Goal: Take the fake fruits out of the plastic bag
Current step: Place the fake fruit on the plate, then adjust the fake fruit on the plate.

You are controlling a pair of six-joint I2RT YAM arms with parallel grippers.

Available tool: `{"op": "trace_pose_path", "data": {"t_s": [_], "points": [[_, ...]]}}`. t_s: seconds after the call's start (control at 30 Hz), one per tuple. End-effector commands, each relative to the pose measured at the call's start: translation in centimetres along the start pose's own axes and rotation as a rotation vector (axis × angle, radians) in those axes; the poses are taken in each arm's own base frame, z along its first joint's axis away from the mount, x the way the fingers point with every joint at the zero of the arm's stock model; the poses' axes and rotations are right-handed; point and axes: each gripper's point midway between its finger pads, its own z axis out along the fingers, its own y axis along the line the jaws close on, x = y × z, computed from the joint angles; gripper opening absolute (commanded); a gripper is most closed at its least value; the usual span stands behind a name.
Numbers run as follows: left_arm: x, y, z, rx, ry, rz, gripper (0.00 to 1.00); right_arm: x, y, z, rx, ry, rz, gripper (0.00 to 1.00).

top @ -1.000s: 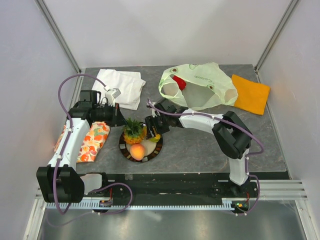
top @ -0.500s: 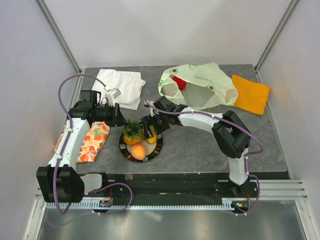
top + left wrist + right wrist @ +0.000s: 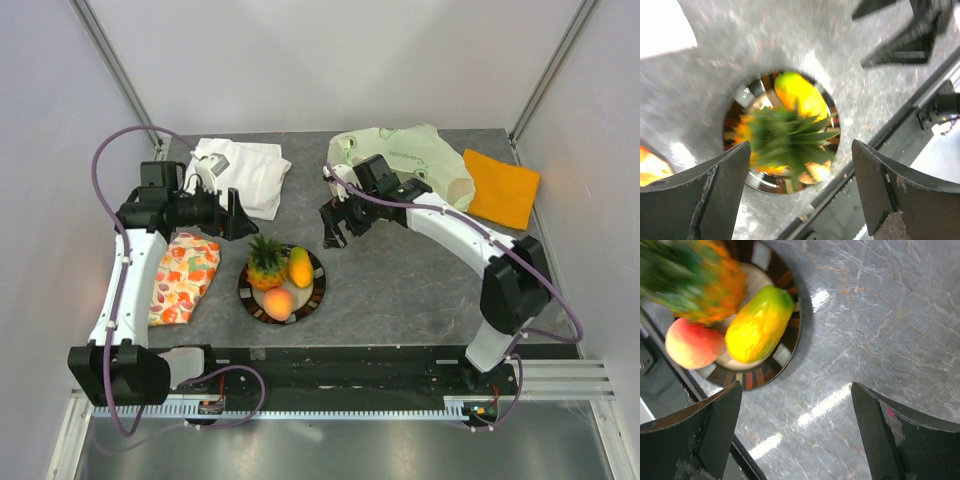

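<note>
A dark round plate (image 3: 318, 293) holds three fake fruits: a pineapple (image 3: 266, 263), a yellow-orange mango (image 3: 299, 267) and a peach (image 3: 279, 302). My right gripper (image 3: 338, 232) hangs open and empty between the plate and the pale-green plastic bag (image 3: 420, 160). In the right wrist view the mango (image 3: 757, 325), peach (image 3: 692, 342) and blurred pineapple (image 3: 695, 285) lie up-left of the wide-apart jaws (image 3: 797, 440). My left gripper (image 3: 238, 215) is open, left of and behind the pineapple. Its view looks down on the green crown (image 3: 790, 132) and mango (image 3: 800, 95). The right arm hides the bag's mouth.
A white folded cloth (image 3: 245, 170) lies at the back left, with my left wrist camera above it. An orange-floral cloth (image 3: 185, 278) lies by the left edge. A flat orange cloth (image 3: 502, 187) sits right of the bag. The table's front rail (image 3: 920, 120) runs near the plate.
My right gripper has left the mango on the plate and pulled back toward the bag, opening wide. My left gripper has opened and risen a little.
</note>
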Motion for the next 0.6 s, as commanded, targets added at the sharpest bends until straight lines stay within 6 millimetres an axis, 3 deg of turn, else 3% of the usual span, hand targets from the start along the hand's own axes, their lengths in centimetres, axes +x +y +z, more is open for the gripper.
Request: {"op": "trace_pose_path", "data": {"t_s": [0.0, 0.17, 0.3, 0.4, 0.5, 0.53, 0.57], "points": [[-3.9, -1.9, -3.4, -0.041, -0.097, 0.155, 0.89, 0.0, 2.1, -2.4, -0.053, -0.062, -0.172, 0.98], [-5.0, -3.3, -5.2, -0.045, -0.118, 0.210, 0.88, 1.0, 2.5, -2.3, -0.096, -0.045, -0.237, 0.98], [-5.3, -3.9, -5.4, -0.019, -0.111, 0.212, 0.86, 2.3, 2.9, -1.7, -0.140, -0.026, -0.247, 0.94], [-5.1, -5.2, -4.9, 0.063, -0.091, 0.220, 0.76, 3.2, 3.3, -1.1, -0.181, -0.007, -0.249, 0.88], [-2.9, -8.2, -3.8, 0.150, -0.011, 0.322, 0.51, 4.2, 3.3, -0.2, -0.210, 0.015, -0.246, 0.75], [-1.5, -8.5, -3.2, 0.168, 0.033, 0.340, 0.29, 5.2, 3.3, 0.5, -0.228, 0.042, -0.250, 0.70], [-0.4, -9.1, -3.1, 0.181, 0.056, 0.377, 0.16, 5.8, 4.1, 0.8, -0.265, 0.053, -0.261, 0.60]]}}
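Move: The left hand, empty, is above the pineapple standing on the plate: its middle is about 14 cm below, 4 cm back and 3 cm right. From there the mango is some 4 cm back, 11 cm right and 19 cm down. From the open right hand the mango lies about 5 cm back, 9 cm left and 10 cm down, and the peach 13 cm back, 14 cm left. The red fruit in the bag is about 20 cm ahead, 4 cm right and 10 cm lower. Straight up off the pineapple's crown goes the left hand, about 8 cm, fingers tipping up a little, before easing a couple of centimetres back and right while they close to under half. The right hand, empty too, draws back some 5 cm off the plate's right side, rising slightly and then sinking, turning 15 degrees counter-clockwise and starting to close. ##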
